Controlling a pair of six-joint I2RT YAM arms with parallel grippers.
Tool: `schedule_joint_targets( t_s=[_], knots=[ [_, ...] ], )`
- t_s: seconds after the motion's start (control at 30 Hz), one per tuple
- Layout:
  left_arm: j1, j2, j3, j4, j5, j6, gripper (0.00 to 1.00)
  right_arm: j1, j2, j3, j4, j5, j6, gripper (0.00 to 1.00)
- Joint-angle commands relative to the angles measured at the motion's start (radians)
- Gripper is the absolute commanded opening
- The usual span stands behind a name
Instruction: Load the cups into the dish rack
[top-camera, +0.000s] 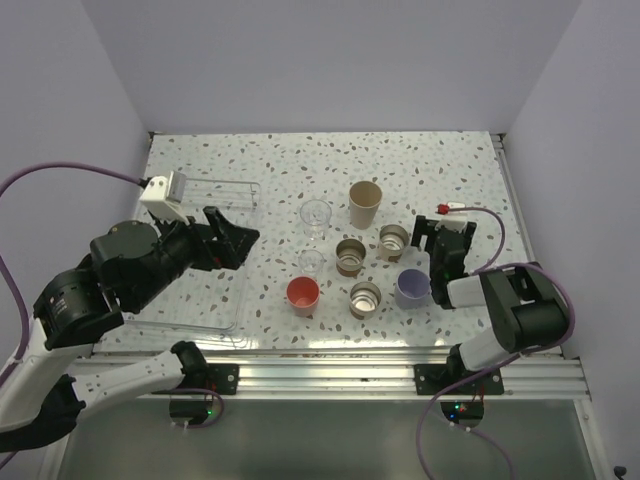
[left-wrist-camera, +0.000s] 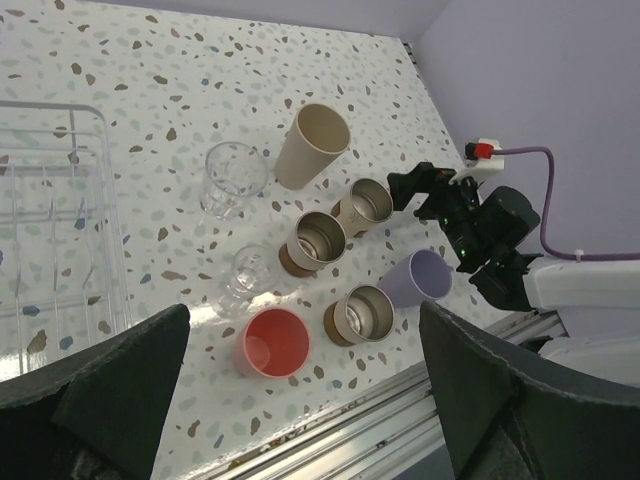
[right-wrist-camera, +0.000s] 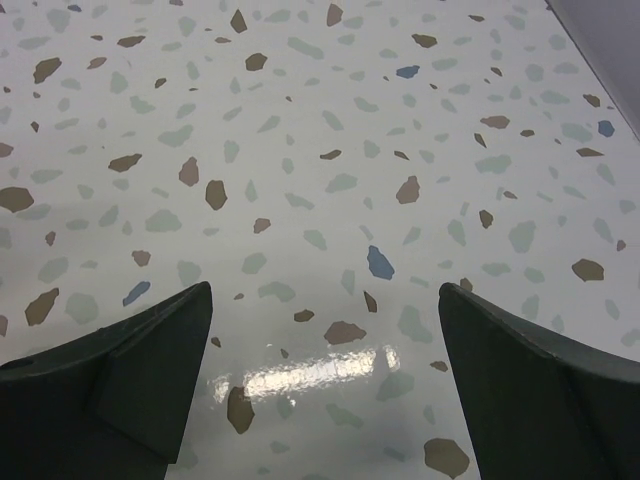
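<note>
Eight cups stand upright on the speckled table. They are a tall beige cup (top-camera: 365, 203), two clear cups (top-camera: 316, 215) (top-camera: 311, 262), three cream cups with brown bands (top-camera: 351, 256) (top-camera: 394, 240) (top-camera: 365, 298), a coral-red cup (top-camera: 303, 294) and a lavender cup (top-camera: 412, 287). The clear dish rack (top-camera: 230, 190) lies at the left with no cups in it. My left gripper (top-camera: 243, 238) is open and empty above the rack's right side. It looks down on the coral-red cup (left-wrist-camera: 273, 342) and the rack (left-wrist-camera: 60, 230). My right gripper (top-camera: 444, 232) is open and empty, right of the cups. Its wrist view (right-wrist-camera: 325, 300) shows only table.
Pale lavender walls enclose the table on three sides. A metal rail (top-camera: 330, 375) runs along the near edge. In the left wrist view the right arm (left-wrist-camera: 480, 225) stands just right of the lavender cup (left-wrist-camera: 422, 277). A purple cable (top-camera: 60, 172) hangs at the left.
</note>
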Motion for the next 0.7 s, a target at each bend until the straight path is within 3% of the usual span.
schedule_joint_targets(
  t_s=[0.0, 0.2, 0.3, 0.43, 0.53, 0.67],
  knots=[
    [-0.002, -0.019, -0.024, 0.009, 0.005, -0.028, 1.0, -0.005, -0.05, 0.022, 0.007, 0.047, 0.012, 0.98],
    [-0.002, -0.058, -0.079, 0.018, 0.018, -0.05, 1.0, -0.006, -0.157, 0.178, -0.337, 0.194, 0.081, 0.98],
    [-0.002, -0.05, -0.093, 0.013, 0.018, -0.047, 1.0, -0.008, -0.229, 0.324, -0.61, 0.239, 0.193, 0.98],
    [-0.002, -0.001, -0.094, -0.019, 0.008, -0.038, 1.0, -0.008, -0.28, 0.54, -0.978, 0.145, 0.243, 0.98],
    [-0.002, 0.054, -0.099, -0.045, 0.018, -0.013, 1.0, -0.008, -0.296, 0.707, -1.158, 0.044, 0.27, 0.98],
    [-0.002, 0.131, -0.116, -0.047, 0.044, 0.045, 1.0, -0.005, -0.33, 0.807, -1.318, -0.125, 0.293, 0.98]
  ],
)
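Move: Some 35 cm below the left hand stands the red cup, about 3 cm ahead and 4 cm to the right; the short glass is roughly 7 cm beyond the red cup and 3 cm farther right, the near steel cup some 16 cm right of the red cup, level with it. From the low right hand, the far steel cup is 12 cm left and 4 cm back, the purple cup 7 cm left and 16 cm back, the tan cup 19 cm left and 5 cm ahead, all a little below. Rising steeply about 20 cm from low beside the cups, the empty right hand goes slightly forward and swings right, then back left, its wrist turning some 10 degrees clockwise and partly back while its left side tips up. The open left hand sinks about 6 cm towards the red cup, first easing back a touch, then dropping faster and bearing right. Both grippers stay wide open, touching no cup. ##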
